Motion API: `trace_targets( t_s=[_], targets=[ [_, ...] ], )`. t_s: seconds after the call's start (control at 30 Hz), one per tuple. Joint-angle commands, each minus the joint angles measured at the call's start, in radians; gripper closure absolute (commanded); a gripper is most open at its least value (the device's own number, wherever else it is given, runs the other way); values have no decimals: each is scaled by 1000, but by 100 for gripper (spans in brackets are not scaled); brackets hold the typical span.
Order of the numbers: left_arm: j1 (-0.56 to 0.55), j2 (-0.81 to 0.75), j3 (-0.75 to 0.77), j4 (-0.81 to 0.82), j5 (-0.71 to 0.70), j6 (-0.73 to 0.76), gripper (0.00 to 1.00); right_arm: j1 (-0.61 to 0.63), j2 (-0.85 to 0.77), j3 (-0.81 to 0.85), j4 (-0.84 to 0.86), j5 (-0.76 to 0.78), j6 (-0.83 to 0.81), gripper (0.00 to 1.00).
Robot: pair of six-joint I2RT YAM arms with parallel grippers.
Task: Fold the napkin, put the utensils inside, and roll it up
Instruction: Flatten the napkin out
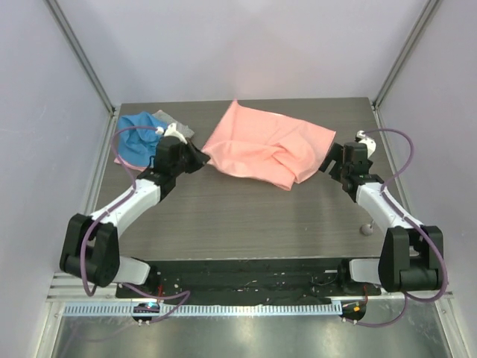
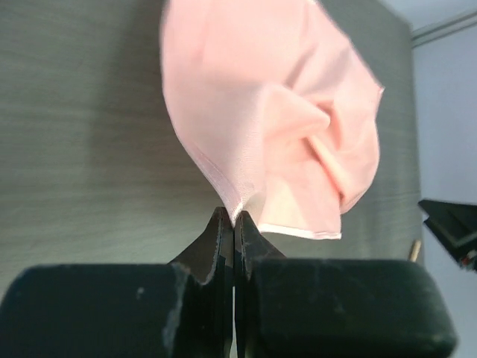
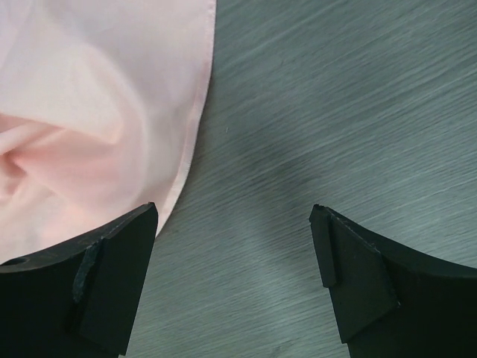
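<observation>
The salmon-pink napkin lies crumpled across the back middle of the dark table. My left gripper is shut on the napkin's left corner. In the left wrist view the hem of the napkin is pinched between the closed tips of that gripper. My right gripper stands open just beside the napkin's right edge. In the right wrist view the right gripper has bare table between its fingers, and the napkin reaches its left finger. A small spoon lies by the right arm.
A blue cloth and a grey cloth lie bunched at the back left, behind the left gripper. Grey walls with metal frame posts close in the table on three sides.
</observation>
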Motion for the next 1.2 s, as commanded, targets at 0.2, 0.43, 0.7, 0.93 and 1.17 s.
trace_targets(
  t_s=[0.2, 0.43, 0.7, 0.93, 1.17],
  targets=[
    [106, -42, -113, -133, 48, 76, 100, 0, 169, 48, 94, -244, 55, 12],
    [140, 4, -109, -114, 114, 56, 100, 1, 282, 51, 225, -347, 98, 16],
    [163, -5, -90, -128, 146, 42, 100, 20, 435, 133, 271, -428, 120, 22],
    [226, -14, -69, -124, 243, -10, 100, 23, 517, 267, 198, -485, 74, 99],
    [417, -92, -73, -156, 342, -56, 100, -11, 319, 523, -100, -352, -35, 99]
  ],
)
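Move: The left hand, already gripping the napkin's left corner, hangs over the bare table; the spot it heads for lies about 9 cm left, 2 cm back and 12 cm below. The blue cloth is some 13 cm ahead and 26 cm left. For the open right hand, the napkin's right edge lies about 5 cm ahead, 5 cm left and 9 cm below; its far right corner is roughly 17 cm ahead and 3 cm right. Down and leftward, drawing slightly back, the left hand lowers its pinched corner about 8 cm, tipping further down, holds, then tugs further left while rising a little. The right hand sinks and reaches left and forward, about 8 cm each way, rolling and turning counter-clockwise some 20 degrees, shuts on the napkin's right edge, then begins lifting it. ##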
